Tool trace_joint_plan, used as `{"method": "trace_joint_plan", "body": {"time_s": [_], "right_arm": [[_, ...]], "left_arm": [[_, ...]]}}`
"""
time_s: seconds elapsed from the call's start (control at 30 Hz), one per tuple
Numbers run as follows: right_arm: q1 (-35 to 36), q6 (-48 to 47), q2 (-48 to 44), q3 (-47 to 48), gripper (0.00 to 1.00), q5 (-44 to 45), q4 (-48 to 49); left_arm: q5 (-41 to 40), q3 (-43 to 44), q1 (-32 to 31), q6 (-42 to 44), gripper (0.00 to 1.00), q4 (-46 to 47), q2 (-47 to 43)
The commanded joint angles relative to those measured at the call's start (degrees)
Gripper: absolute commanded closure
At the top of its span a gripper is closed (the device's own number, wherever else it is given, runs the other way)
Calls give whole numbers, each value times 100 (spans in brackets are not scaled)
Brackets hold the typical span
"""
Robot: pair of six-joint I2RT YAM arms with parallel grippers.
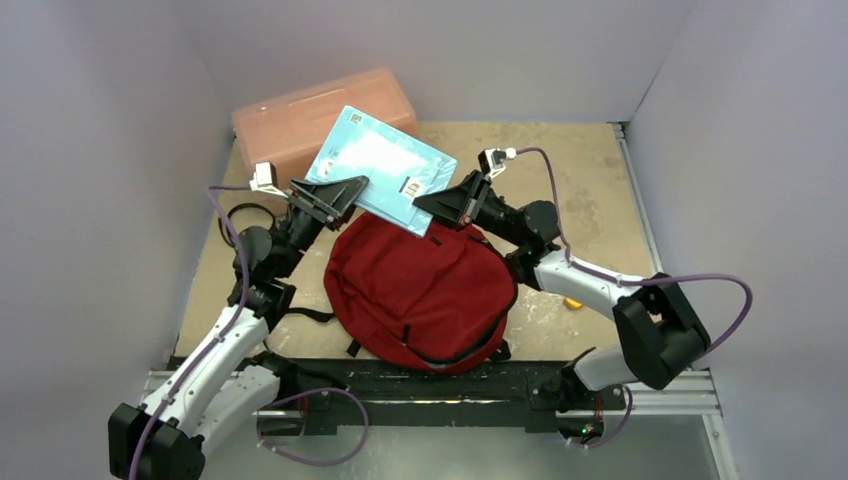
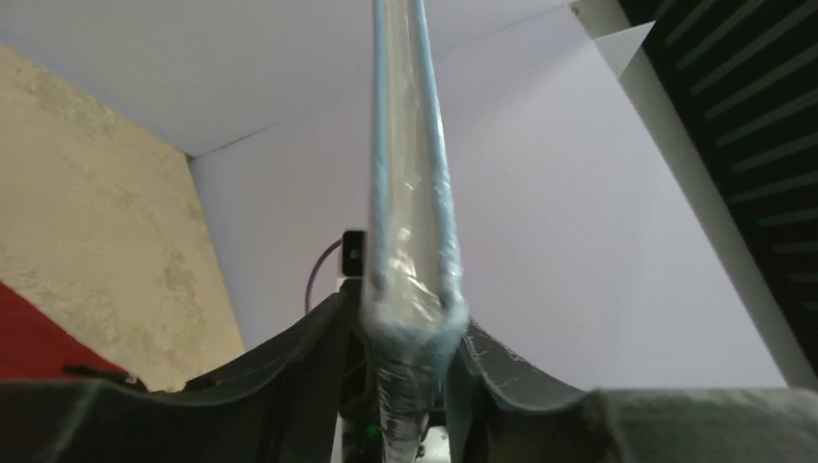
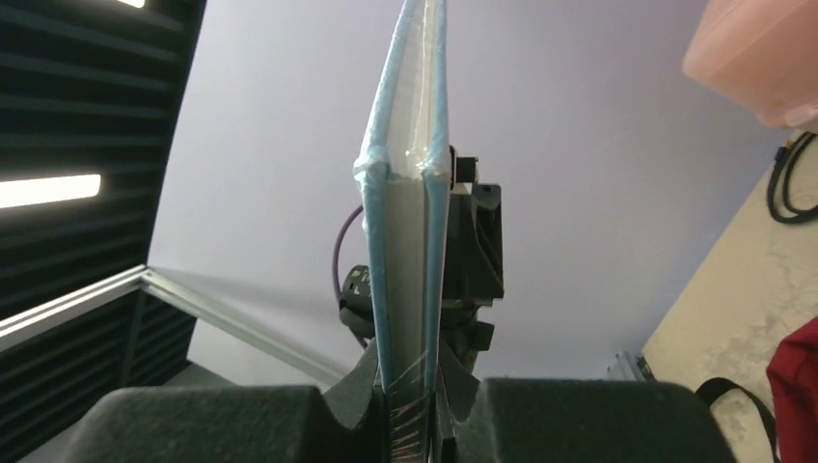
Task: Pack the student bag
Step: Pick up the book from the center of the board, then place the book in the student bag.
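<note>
The student bag (image 1: 420,295), a dark red backpack with black zippers, lies flat on the table between the arms. A light blue book (image 1: 380,165) in clear plastic wrap hangs tilted above the bag's far edge. My left gripper (image 1: 345,195) is partly open around the book's left edge, and in the left wrist view the book (image 2: 410,193) stands edge-on between the fingers of that gripper (image 2: 410,318). My right gripper (image 1: 432,205) is shut on the book's near right corner. The right wrist view shows the book (image 3: 405,212) pinched edge-on in that gripper (image 3: 410,362).
A translucent orange-pink plastic box (image 1: 290,125) stands at the back left, partly behind the book. A black cable coil (image 1: 235,215) lies by the left arm. A small yellow thing (image 1: 573,303) sits on the table under the right arm. Walls close in on three sides.
</note>
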Motion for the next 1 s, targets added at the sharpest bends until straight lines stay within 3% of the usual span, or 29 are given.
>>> {"method": "trace_joint_plan", "body": {"time_s": [0.0, 0.07, 0.13, 0.2, 0.27, 0.37, 0.5, 0.63, 0.77, 0.97], "right_arm": [[-289, -618, -763, 0, 100, 321, -864], [-720, -1273, -1453, 80, 100, 551, -2475], [-1081, -2591, -2101, 519, 100, 1263, -4774], [-1156, -3911, -2511, 1271, 100, 2501, -6875], [-1162, -4717, -2712, 1796, 100, 3530, -8082], [-1160, -5610, -2746, 2436, 100, 4546, -9560], [-1165, -6018, -3267, 2394, 100, 5056, -10296], [-1165, -6029, -3895, 2442, 100, 5309, -10683], [-1165, -6051, -4163, 2577, 100, 5407, -10857], [-1164, -6079, -4226, 2719, 100, 5324, -10996]], "left_arm": [[663, 175, -41, 546, 45, -1752, -318], [693, 252, -42, 914, 34, -3083, -456], [689, 452, -58, 1578, 32, -4467, -455], [635, 583, -256, 2257, 32, -5211, -326], [483, 738, -765, 2719, 32, -5590, -92], [-324, 1185, -2163, 3321, 32, -5745, 419], [-1175, 2211, -3662, 4290, 32, -5745, 1726], [-1506, 3468, -4504, 5187, 31, -6159, 3316], [-1787, 4244, -4925, 5673, 31, -6585, 4254], [-1839, 4395, -5026, 6058, 31, -6786, 4808]]}}
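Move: The blue book is between both grippers: its middle lies about 3 cm ahead and 3 cm right of the left hand, and some 5 cm ahead and 5 cm left of the right. The left hand next goes for the bag's zipped right edge, about 13 cm back, 24 cm right and 32 cm below; the bag's middle lies roughly 9 cm back, 9 cm right and 34 cm down. From the right hand, the yellow block sits some 9 cm back, 30 cm right and 36 cm below. Spread the left fingers off the book, drop the left gripper, then sweep right and back while still sinking, about 25 cm down in all, rolling it until the fingers point down and right just over the bag's zipped edge. Keep the right grip on the book and swing it some 27 cm right, bowing forward and back, turning clockwise until the fingers point forward. ##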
